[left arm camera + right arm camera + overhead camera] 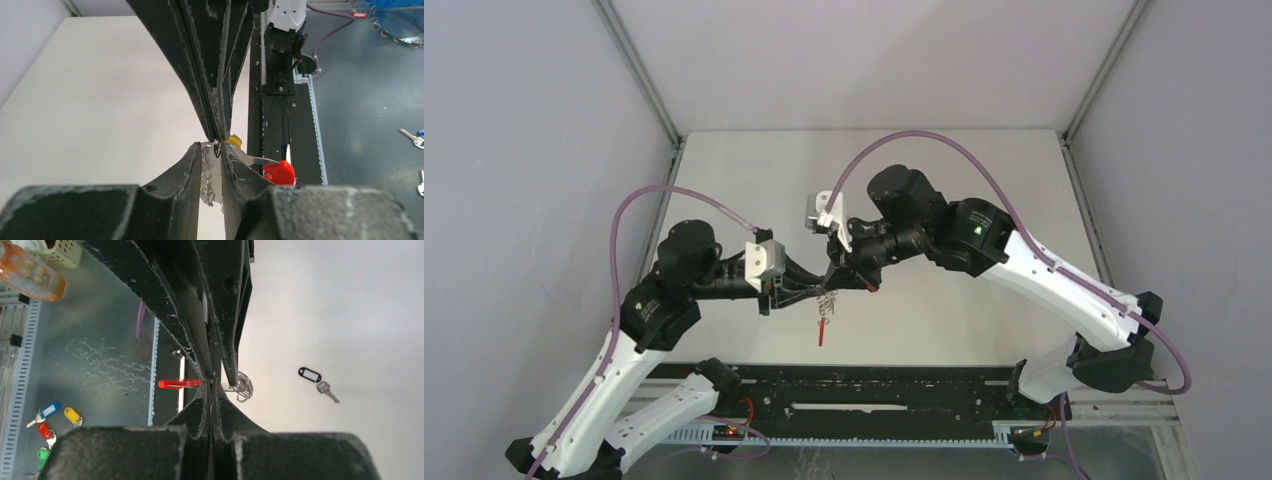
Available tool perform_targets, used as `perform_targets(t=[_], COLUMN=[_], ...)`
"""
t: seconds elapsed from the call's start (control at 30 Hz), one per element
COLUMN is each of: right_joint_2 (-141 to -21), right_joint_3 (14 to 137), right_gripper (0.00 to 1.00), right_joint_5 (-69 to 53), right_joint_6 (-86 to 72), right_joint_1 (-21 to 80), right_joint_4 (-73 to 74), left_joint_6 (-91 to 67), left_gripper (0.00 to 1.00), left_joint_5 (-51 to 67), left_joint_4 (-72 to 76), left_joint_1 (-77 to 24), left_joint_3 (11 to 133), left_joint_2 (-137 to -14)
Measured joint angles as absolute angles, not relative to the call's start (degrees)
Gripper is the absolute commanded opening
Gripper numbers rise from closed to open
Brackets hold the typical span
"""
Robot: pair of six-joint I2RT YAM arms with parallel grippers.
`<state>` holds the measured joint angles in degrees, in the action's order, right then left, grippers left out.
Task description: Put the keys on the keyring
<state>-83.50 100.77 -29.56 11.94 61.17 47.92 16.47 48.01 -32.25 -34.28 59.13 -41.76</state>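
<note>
Both grippers meet tip to tip above the table. The keyring hangs there: its red band dangles below the silver rings. My right gripper is shut on a thin wire ring of it. My left gripper has its jaws slightly apart, pinching silver metal with a hole. This looks like the key with the yellow tag, its blade pointing at the red band. The black-tagged key lies on the table.
The black rail runs along the near table edge just under the grippers. Beyond it on a lower surface lie spare tagged keys, plus an orange bottle. The white table stretches behind.
</note>
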Motion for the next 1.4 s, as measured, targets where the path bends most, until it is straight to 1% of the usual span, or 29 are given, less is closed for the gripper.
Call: perform_targets(t=[0.1,0.3,0.53,0.63,0.73,0.87,0.97,1.07,1.1,1.13,1.17,1.27,1.4], right_joint_2=[-85.4,-87.8,-89.5,-90.3,-91.0,-91.9,-92.3,-92.5,-92.5,-92.5,-92.4,-90.6,-82.9], right_joint_3=[102.9,106.9,110.8,112.0,112.9,113.5,114.1,114.5,114.5,114.5,114.5,112.0,102.0], right_gripper=[0.00,0.00,0.00,0.00,0.00,0.00,0.00,0.16,0.29,0.47,0.55,0.60,0.62], right_joint_5=[-27.7,-25.2,-24.3,-24.1,-24.0,-23.8,-23.6,-23.4,-23.4,-23.4,-23.4,-24.3,-27.9], right_joint_6=[12.8,13.6,14.1,14.3,14.6,14.9,15.2,15.2,15.1,15.0,14.7,13.5,10.4], right_joint_1=[62.0,63.2,64.4,64.8,65.1,65.3,65.5,65.6,65.6,65.6,65.5,64.3,60.4], right_joint_4=[51.4,56.2,59.2,60.0,61.1,62.1,62.8,63.1,63.1,63.1,62.8,59.0,51.0], left_joint_6=[16.8,17.7,19.3,19.5,19.5,19.7,20.4,21.1,21.4,21.5,21.5,20.8,16.6], left_gripper=[0.22,0.15,0.17,0.16,0.12,0.01,0.00,0.00,0.00,0.00,0.00,0.00,0.00], left_joint_5=[48.2,48.8,49.3,49.3,49.3,49.5,49.5,49.5,49.6,49.7,49.7,49.7,49.4], left_joint_4=[-33.3,-35.0,-36.8,-37.1,-37.1,-37.5,-38.0,-38.2,-38.2,-38.2,-38.4,-38.4,-35.1], left_joint_1=[-34.3,-34.4,-35.1,-35.2,-35.3,-35.4,-35.4,-35.5,-35.5,-35.5,-35.5,-35.7,-35.7], left_joint_3=[59.1,59.1,59.1,59.2,59.2,59.2,59.2,59.2,59.2,59.2,59.2,59.2,59.1], left_joint_2=[-41.9,-41.8,-41.9,-41.9,-41.9,-41.9,-41.9,-41.9,-41.9,-41.9,-41.9,-41.9,-41.5])
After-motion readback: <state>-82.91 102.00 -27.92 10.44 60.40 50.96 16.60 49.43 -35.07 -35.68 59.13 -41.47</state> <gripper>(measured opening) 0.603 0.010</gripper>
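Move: The small metal ring of the keyring sits at both hands' fingertips: shut in the right fingers, and about 1 cm to the right of the left hand point, between its slightly parted fingers. From the left hand, the keyring's red end hangs some 5 cm back and 6 cm below, and the yellow tag about 2 cm back and 3 cm below. The black tag with its key lies on the table about 13 cm ahead, straight forward, some 30 cm down. The left fingers close on the small ring and pinch it, the hand easing down and back about 2 cm, while the right hand still grips the ring and tips its fingers some 10 degrees further down. Only then does the right hand open to over half and let go, pulling off to the right, upward and a little forward by about 2 cm. ##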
